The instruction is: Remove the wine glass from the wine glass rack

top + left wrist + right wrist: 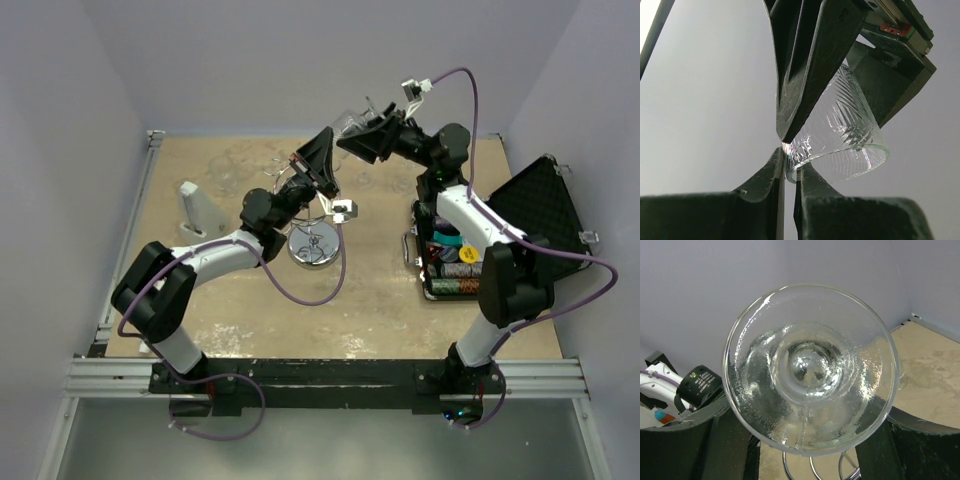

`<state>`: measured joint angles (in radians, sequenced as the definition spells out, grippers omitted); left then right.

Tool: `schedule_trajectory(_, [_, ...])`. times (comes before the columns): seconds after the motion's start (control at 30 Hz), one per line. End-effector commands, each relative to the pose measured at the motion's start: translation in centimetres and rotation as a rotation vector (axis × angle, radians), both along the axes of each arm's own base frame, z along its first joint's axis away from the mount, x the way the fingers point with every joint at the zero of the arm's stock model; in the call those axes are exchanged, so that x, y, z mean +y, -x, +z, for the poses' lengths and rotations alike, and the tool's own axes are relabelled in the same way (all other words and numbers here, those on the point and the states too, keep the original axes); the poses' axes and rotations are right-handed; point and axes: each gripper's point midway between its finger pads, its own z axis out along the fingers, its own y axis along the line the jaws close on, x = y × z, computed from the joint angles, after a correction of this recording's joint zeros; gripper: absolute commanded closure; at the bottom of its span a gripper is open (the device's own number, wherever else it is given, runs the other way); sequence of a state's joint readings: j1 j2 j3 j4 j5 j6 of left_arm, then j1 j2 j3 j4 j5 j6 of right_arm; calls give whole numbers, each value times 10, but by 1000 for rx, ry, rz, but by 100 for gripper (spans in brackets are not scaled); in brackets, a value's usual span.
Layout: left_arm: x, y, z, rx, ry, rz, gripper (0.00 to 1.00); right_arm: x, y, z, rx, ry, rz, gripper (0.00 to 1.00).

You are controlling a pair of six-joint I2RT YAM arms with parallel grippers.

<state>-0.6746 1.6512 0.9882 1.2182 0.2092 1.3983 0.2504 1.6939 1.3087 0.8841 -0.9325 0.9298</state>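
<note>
A clear wine glass point(352, 122) with a cut leaf pattern is held in the air between both arms, above and behind the wine glass rack. The right wrist view looks straight at its round foot point(810, 365), and my right gripper point(810, 440) is shut on the glass, one dark finger point(715, 440) on each side. My left gripper point(789, 162) is shut on the rim of the bowl point(850, 135), pinching the glass edge between its fingertips. The chrome wine glass rack point(313, 243) stands on its disc base below the left arm. Its curled hooks point(810, 467) show under the foot.
An open black case point(460, 265) holding small items lies at the right, its lid point(545, 205) leaning outward. A pale grey wedge-shaped object point(197, 208) stands at the left. Walls close off the table at the back and both sides.
</note>
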Motion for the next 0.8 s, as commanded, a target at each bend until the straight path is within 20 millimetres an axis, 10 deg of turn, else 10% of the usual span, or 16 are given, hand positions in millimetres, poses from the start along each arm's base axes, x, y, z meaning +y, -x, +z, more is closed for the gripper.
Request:
schedule_trajectory(0.0, [12, 14, 48, -98, 98, 10, 100, -10, -13, 24, -146, -13, -104, 44])
schedule_trajectory(0.2, [11, 6, 53, -52, 111, 11, 100, -14, -17, 26, -137, -20, -128, 2])
schedule_trajectory(0.77, [34, -59, 78, 191, 186, 197, 100, -42, -10, 35, -199, -3, -234, 2])
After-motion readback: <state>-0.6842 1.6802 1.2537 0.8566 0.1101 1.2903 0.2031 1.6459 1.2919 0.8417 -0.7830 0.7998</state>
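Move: The left fingers already pinch the wine glass by its rim; the glass's middle lies about 5 cm ahead, 4 cm right and 3 cm above that hand, and the rack's middle about 8 cm back, 3 cm left and 25 cm below it. The right fingers still hold the bowl, the glass's middle some 2 cm ahead, 2 cm right and 3 cm above them; a standing glass is about 6 cm ahead, 7 cm right and 30 cm below that hand. After a short hold, the right fingers spread from their grip on the bowl to fully open and let the wine glass go, the hand easing about 3 cm forward and 3 cm to its right, a little up, while turning some 15 degrees clockwise. The left hand keeps its rim pinch and carries the glass about 4 cm forward and 2 cm up, slightly right, its upward-pointing fingers tipping some 10 degrees down, so that the bowl is still between the spread right fingers. ##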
